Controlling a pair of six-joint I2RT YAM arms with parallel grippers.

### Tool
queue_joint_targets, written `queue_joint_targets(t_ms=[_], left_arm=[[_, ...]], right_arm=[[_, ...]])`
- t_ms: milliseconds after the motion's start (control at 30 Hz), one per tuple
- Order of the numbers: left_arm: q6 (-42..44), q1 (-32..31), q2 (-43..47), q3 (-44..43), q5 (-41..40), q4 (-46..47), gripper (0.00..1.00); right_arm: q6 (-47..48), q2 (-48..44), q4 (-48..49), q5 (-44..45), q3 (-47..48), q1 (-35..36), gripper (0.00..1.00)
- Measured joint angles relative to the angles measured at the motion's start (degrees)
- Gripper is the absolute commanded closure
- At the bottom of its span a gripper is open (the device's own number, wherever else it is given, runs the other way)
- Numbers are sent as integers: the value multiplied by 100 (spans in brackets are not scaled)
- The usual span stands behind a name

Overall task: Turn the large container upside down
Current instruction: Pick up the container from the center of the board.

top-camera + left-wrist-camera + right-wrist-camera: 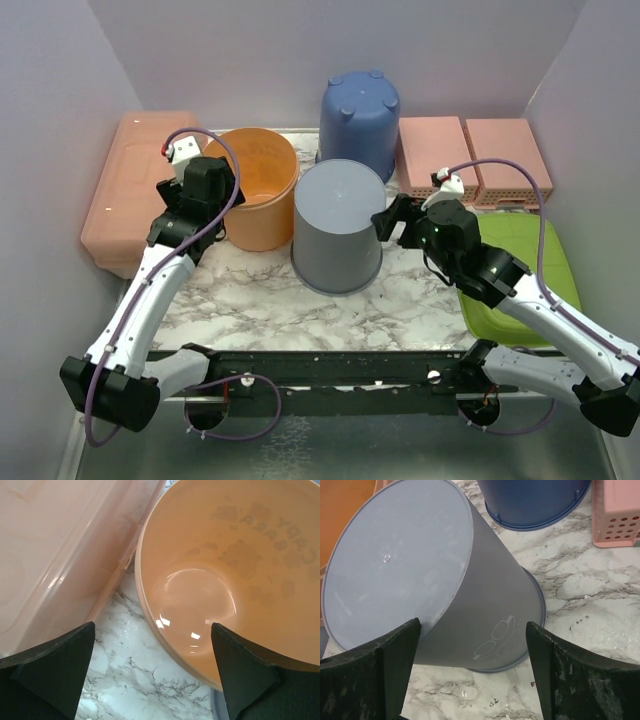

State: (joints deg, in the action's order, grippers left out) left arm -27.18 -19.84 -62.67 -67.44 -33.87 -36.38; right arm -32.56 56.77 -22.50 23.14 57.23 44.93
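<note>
The large grey container (337, 225) stands upside down in the middle of the marble table, flat base up and rim on the surface. The right wrist view shows its base and side wall (445, 580) with a faint glasses drawing. My right gripper (392, 220) is open just to the container's right; its fingers (555, 670) stand apart on either side of the wall in that view, holding nothing. My left gripper (222, 205) is open above the left rim of an upright orange bucket (255, 185), with bare marble between its fingers (55, 665).
The empty orange bucket (225, 580) touches the grey container's left side. A pink lidded box (130, 190) (50, 555) lies far left. A blue container (360, 115) (535, 500) stands inverted at the back. Pink perforated baskets (470, 150) (617, 515) are back right, and a green lid (520, 280) lies right.
</note>
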Motion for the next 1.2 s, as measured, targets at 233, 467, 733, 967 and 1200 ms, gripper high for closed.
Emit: queue_joint_targets(t_ms=[233,467,733,967,1200], left_arm=[[0,634,-402,142,647,511,25],[57,767,-407,540,968,874,55],[107,791,-44,828,1008,964,83],[245,826,286,828,990,531,92],[396,820,881,844,957,-214,100]], right_arm=[[-35,-234,42,-9,-201,-2,13],[-214,-490,50,-240,-380,-2,13],[-490,-863,70,-763,-570,0,13],[-667,-1027,98,-734,-634,0,13],[-1062,-1187,96,-577,-901,0,13]])
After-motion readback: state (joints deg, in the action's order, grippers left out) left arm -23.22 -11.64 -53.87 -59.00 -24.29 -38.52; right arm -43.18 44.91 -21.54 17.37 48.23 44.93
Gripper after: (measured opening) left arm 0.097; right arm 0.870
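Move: The orange container stands open-side up, its middle about 8 cm to the left hand's right, 3 cm ahead and 15 cm below; its left rim runs beneath the open fingers. The pink box lies some 12 cm to that hand's left, level with it; the grey container is about 23 cm to its right and 3 cm back. From the right hand, the grey container is about 9 cm left and 3 ahead, the orange one 24 left and 8 ahead. Down and forward about 5 cm goes the left hand, closing so that its fingers pinch the orange container's left rim, one inside and one outside; it then draws back some 6 cm and slightly left, keeping that grip. The right hand eases back about 4 cm beside the grey container, rolling left side up some 10 degrees, fingers open, its left finger staying against the wall. ##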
